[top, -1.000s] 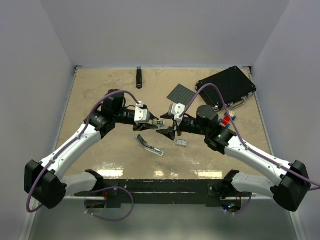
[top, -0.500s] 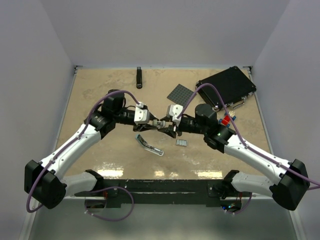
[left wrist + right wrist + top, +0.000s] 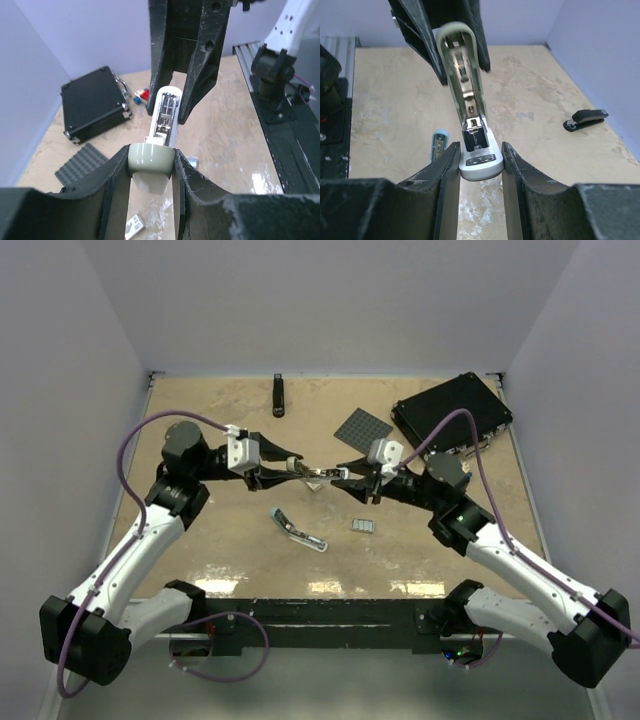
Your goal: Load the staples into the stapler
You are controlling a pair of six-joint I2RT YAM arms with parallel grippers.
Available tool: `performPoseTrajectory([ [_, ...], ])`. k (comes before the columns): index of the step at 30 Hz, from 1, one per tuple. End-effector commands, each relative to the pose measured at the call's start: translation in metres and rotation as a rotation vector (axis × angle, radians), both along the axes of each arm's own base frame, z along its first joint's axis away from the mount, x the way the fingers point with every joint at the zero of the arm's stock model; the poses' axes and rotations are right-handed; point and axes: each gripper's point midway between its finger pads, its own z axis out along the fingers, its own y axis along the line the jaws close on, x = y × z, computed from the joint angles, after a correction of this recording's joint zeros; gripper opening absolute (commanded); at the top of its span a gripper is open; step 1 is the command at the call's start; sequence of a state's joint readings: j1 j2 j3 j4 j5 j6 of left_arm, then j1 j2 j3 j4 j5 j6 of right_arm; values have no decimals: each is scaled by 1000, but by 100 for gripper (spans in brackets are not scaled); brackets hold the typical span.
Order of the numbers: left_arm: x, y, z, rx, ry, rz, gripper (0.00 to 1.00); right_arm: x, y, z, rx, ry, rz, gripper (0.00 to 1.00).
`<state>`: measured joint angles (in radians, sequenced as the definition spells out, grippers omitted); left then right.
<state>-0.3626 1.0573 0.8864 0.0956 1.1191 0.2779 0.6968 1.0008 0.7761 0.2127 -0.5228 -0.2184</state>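
Observation:
The grey-green stapler (image 3: pixel 319 475) hangs above the table, held at both ends. My left gripper (image 3: pixel 295 469) is shut on its rounded green end (image 3: pixel 150 157). My right gripper (image 3: pixel 346 473) is shut on the pale end (image 3: pixel 480 162), with both fingers against its sides. The silvery metal channel (image 3: pixel 466 80) faces the right wrist camera. Another stapler, pale blue and white, lies on the table below, also in the right wrist view (image 3: pixel 437 143). Of the staples, the grey-blue tray (image 3: pixel 364 526) lies right of it, and the white box (image 3: pixel 134 227) lies under the left gripper.
A slim black stapler (image 3: pixel 279 395) lies at the back. A black case (image 3: pixel 452 412) sits at the back right, with a grey studded plate (image 3: pixel 362 427) left of it. Red and blue bricks (image 3: pixel 142 96) lie beside the case.
The right gripper has closed on the stapler's free end. Both arms have shifted, the left wrist drawing back to the left, and the stapler now hangs higher between them.

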Motion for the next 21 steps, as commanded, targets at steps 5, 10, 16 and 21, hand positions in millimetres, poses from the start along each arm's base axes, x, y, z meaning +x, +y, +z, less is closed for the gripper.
performPoseTrajectory([
  [5, 59, 54, 94, -518, 108, 450, 0, -9, -55, 79, 401, -90, -80, 0],
  [10, 43, 78, 120, -870, 243, 428, 0, -27, -64, 93, 547, -92, -26, 0],
  [16, 52, 96, 117, -1043, 434, 484, 0, -40, -76, 98, 686, -81, -5, 0],
  [21, 57, 108, 116, -1136, 521, 529, 0, -39, -75, 83, 695, -43, 3, 0],
])
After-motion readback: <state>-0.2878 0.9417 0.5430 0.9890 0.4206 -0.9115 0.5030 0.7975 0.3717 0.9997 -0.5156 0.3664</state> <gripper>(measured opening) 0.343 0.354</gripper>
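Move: Both hands already hold the unfolding green stapler, its middle about 5 cm right of the left hand and 5 cm left of the right hand, roughly level. Some 28 cm below lie the teal stapler, about 2 cm back and 1 cm right of the left hand; the white box, 12 cm ahead and 4 cm right of the left hand; and the staples, 7 cm right of the right hand and level with it fore and aft. Hands tip upward and part: left comes free about 8 cm up and leftward, right draws stapler rightward, up. ##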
